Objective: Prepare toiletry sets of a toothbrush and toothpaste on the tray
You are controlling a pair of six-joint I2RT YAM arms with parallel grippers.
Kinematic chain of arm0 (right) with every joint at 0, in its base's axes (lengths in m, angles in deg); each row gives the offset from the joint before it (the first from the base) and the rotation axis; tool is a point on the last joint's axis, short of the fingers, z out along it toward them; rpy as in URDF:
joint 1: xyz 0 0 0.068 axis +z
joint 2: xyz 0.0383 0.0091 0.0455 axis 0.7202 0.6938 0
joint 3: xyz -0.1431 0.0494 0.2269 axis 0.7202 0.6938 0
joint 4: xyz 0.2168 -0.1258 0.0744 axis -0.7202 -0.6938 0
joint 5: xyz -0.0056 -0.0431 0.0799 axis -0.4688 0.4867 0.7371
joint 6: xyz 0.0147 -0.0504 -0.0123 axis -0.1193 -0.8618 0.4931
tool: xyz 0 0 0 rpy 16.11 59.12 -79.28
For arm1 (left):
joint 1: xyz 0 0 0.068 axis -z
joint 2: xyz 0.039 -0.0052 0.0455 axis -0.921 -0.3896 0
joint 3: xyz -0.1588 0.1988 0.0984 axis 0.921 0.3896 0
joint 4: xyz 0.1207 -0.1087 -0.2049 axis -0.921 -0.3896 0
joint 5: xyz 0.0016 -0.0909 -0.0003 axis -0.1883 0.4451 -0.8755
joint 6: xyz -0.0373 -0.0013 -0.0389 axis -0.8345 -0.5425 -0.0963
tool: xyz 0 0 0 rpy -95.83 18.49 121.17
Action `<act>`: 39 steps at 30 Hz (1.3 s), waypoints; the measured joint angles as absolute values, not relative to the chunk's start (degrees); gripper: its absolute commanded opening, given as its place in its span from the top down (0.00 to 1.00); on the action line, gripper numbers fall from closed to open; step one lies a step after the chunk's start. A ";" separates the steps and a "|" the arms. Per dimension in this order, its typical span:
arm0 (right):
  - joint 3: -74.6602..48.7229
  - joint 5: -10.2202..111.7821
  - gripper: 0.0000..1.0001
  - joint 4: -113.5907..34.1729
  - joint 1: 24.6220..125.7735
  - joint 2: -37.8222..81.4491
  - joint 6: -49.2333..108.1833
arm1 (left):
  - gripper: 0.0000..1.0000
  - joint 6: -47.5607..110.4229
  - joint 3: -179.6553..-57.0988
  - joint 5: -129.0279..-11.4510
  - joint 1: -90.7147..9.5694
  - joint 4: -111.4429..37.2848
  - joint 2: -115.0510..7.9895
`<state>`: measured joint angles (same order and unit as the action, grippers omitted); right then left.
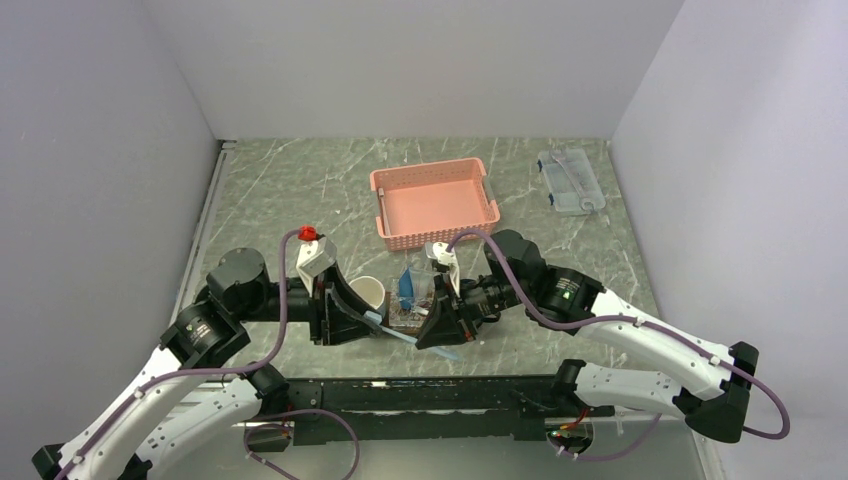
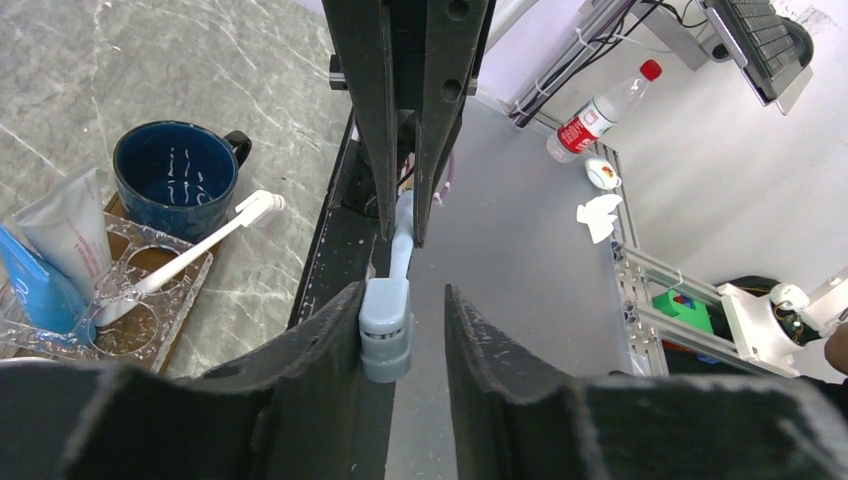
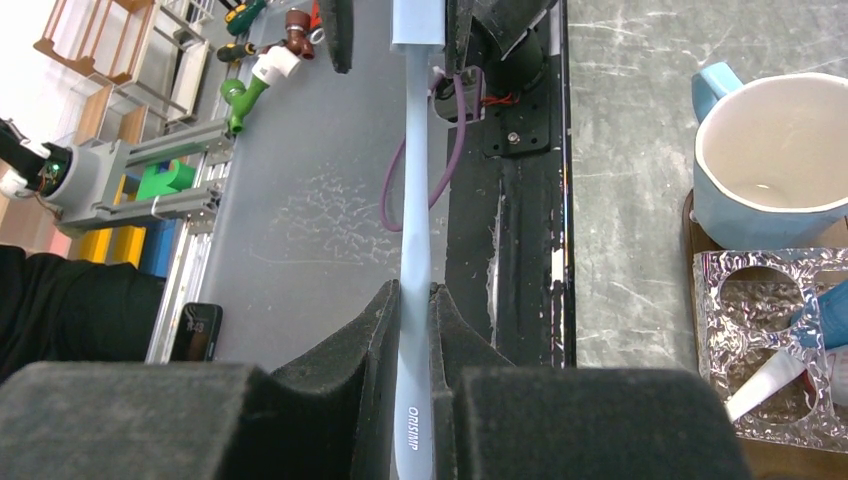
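A light-blue toothbrush (image 3: 414,200) hangs level between my two grippers, above the table's near edge. My right gripper (image 3: 415,290) is shut on its handle. Its grey capped head (image 2: 386,325) lies between the jaws of my left gripper (image 2: 405,295), against one finger, with a gap to the other. The blue toothpaste (image 2: 35,290) stands beside a white tube (image 2: 70,225) in a clear holder (image 2: 150,300) on the brown tray (image 2: 178,340). A white toothbrush (image 2: 190,255) leans in that holder. From above, both grippers (image 1: 372,322) (image 1: 432,335) meet in front of the holder.
A dark blue mug (image 2: 175,175) and a light-blue mug (image 3: 770,160) stand by the holder. A pink basket (image 1: 435,205) sits mid-table and a clear plastic box (image 1: 570,180) at the back right. The black mounting rail (image 1: 420,395) runs under the grippers.
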<state>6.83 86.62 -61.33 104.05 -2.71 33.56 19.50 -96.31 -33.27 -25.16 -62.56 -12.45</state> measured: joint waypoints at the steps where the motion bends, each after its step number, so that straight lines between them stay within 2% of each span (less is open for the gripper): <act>1: 6.79 86.62 1.00 -61.31 104.05 -2.71 33.53 | 0.67 19.57 -96.31 -33.27 -25.16 -62.58 -12.56; 5: 6.70 86.67 1.00 -61.37 104.07 -2.78 33.51 | 0.86 19.74 -96.31 -33.29 -25.18 -62.58 -12.98; 7: 6.70 86.47 1.00 -61.55 104.18 -2.89 33.38 | 1.00 19.79 -96.31 -33.09 -25.18 -62.54 -13.08; 11: 6.70 85.60 1.00 -61.83 104.20 -3.32 33.32 | 1.00 19.79 -96.31 -33.09 -25.27 -62.56 -13.26; 14: 6.70 85.01 0.82 -61.99 104.26 -3.67 33.32 | 1.00 19.77 -96.31 -33.11 -25.27 -62.56 -13.26; 16: 6.70 84.09 0.65 -62.14 104.26 -3.96 33.34 | 1.00 19.79 -96.34 -33.38 -25.27 -62.62 -13.26; 19: 6.70 82.01 0.56 -62.42 104.24 -4.57 33.42 | 1.00 19.83 -96.75 -33.62 -25.27 -64.18 -13.28; 29: 3.20 69.49 0.54 -67.41 104.24 -8.15 33.38 | 1.00 22.37 -104.75 -40.39 -25.27 -76.35 -12.32; 39: 0.19 55.41 0.55 -71.08 104.24 -9.34 33.97 | 1.00 24.31 -112.29 -53.81 -25.27 -90.75 -12.01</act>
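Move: Midway between the hands, the light-blue toothbrush is still pinched near mid-handle by the right fingers; its middle is about 8 cm right, 2 cm back and 4 cm below the left hand, whose open fingers straddle its head. From the left hand, the light-blue mug is 11 cm ahead, 3 cm left, some 18 cm down. From the right hand, the toothbrush's middle is 1 cm left; the clear holder is 11 cm ahead and 1 cm left, the dark-blue mug 12 cm ahead and 11 cm right, both about 15 cm down. Closing on the toothbrush's head, the left fingers pinch it almost in place; then the right fingers open and let go of the handle. The right hand backs off about 7 cm forward, with some right and up, swinging nearly 30 degrees clockwise, while the left carries the toothbrush about 5 cm left, turning some 20 degrees counter-clockwise, its fingers tipping down. ##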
